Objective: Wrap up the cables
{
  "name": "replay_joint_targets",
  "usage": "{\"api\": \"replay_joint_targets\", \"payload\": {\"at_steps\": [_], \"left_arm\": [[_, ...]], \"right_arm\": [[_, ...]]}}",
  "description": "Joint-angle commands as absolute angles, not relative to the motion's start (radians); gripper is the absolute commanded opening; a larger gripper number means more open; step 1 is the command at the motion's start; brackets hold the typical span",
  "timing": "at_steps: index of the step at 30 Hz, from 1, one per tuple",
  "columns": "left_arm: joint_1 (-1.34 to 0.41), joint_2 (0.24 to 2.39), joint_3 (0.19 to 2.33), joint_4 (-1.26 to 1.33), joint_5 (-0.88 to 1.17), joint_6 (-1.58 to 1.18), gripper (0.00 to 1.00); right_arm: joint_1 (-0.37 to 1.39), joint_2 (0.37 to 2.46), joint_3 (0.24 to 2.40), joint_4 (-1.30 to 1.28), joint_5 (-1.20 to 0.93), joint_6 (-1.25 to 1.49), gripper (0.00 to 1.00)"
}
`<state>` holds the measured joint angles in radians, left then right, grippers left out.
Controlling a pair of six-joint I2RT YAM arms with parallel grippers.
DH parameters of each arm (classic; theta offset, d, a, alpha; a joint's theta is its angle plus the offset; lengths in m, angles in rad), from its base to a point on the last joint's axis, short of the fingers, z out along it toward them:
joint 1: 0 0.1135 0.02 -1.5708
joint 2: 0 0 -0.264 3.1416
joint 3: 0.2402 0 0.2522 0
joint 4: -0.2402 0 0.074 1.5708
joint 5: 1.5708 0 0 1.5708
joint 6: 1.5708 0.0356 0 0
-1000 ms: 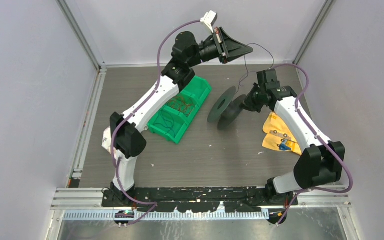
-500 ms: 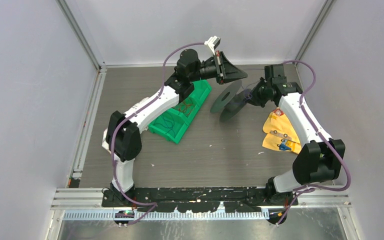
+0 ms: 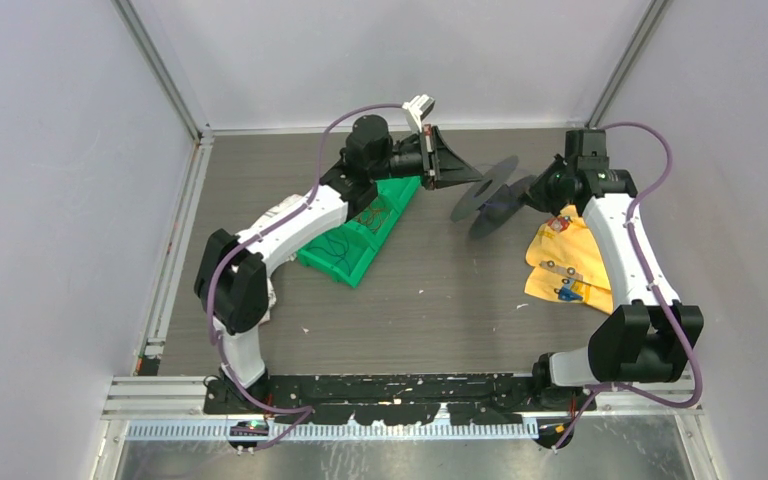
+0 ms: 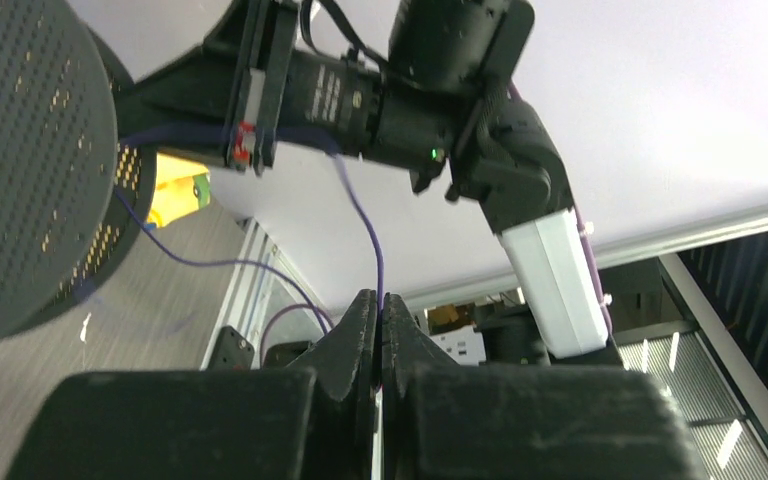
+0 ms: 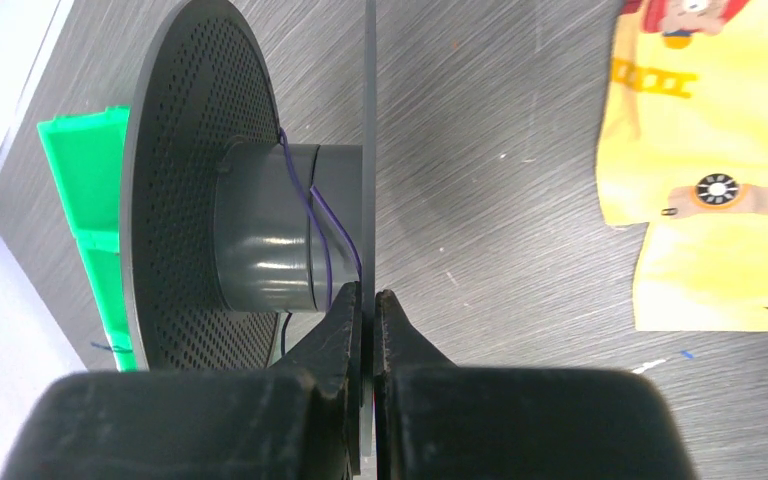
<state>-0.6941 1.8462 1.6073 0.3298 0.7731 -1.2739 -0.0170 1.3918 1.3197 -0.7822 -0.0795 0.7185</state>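
A thin, dark purplish cable runs from the tips of my left gripper up and across to the black spool. The left gripper is shut on that cable, just left of the spool and above the green bin's far end. A couple of turns of the cable lie on the spool's grey hub. My right gripper is shut on the edge of the spool's thin flange and holds the spool tilted above the table. More thin cables lie in the green bin.
The green bin sits left of centre under the left forearm. Yellow printed bags lie on the table under the right arm, with a yellow bag right of the spool. White walls and metal rails close the back and sides.
The right arm has carried the spool right and toward the back. The left gripper has come down and nearer with the cable, and the loop between them is still loose.
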Motion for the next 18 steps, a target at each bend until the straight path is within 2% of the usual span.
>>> {"api": "replay_joint_targets", "payload": {"at_steps": [1, 11, 16, 18], "left_arm": [[-0.691, 1.771, 1.547, 0.416, 0.868, -1.256, 0.01], [-0.693, 1.734, 1.360, 0.381, 0.967, -1.188, 0.01], [-0.692, 1.739, 1.368, 0.115, 0.948, -1.022, 0.00], [-0.692, 1.749, 1.388, -0.091, 0.878, -0.907, 0.01]], "right_arm": [[-0.051, 1.358, 1.350, -0.728, -0.092, 0.707, 0.00], [-0.063, 1.366, 1.391, -0.742, -0.089, 0.700, 0.00], [-0.067, 1.365, 1.398, -0.748, -0.080, 0.698, 0.01], [-0.069, 1.365, 1.406, -0.750, -0.077, 0.698, 0.01]]}}
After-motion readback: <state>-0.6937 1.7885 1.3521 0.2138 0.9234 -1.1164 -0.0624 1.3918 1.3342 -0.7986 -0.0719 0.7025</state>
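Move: The spool, its rim still pinched in my right hand, has its middle about 7 cm to the left of that hand, 3 cm ahead and 6 cm below. From my left hand, which grips the purple cable, the spool is some 7 cm ahead, 5 cm to the right and 20 cm below. The green tray is about 23 cm left of the left hand, 12 cm ahead and 34 cm below. The yellow cloth lies roughly 15 cm right of my right hand, level with it and 20 cm below. Keeping the cable pinched, I bring my left hand back and a little to the left, then steepen into a drop down the base side of the spool, about 10 cm down and 5 cm back in all. My fingers tip down and swing clockwise, some 15 degrees altogether. My right hand shifts the spool about 2 cm to the right early on, then holds it steady. ##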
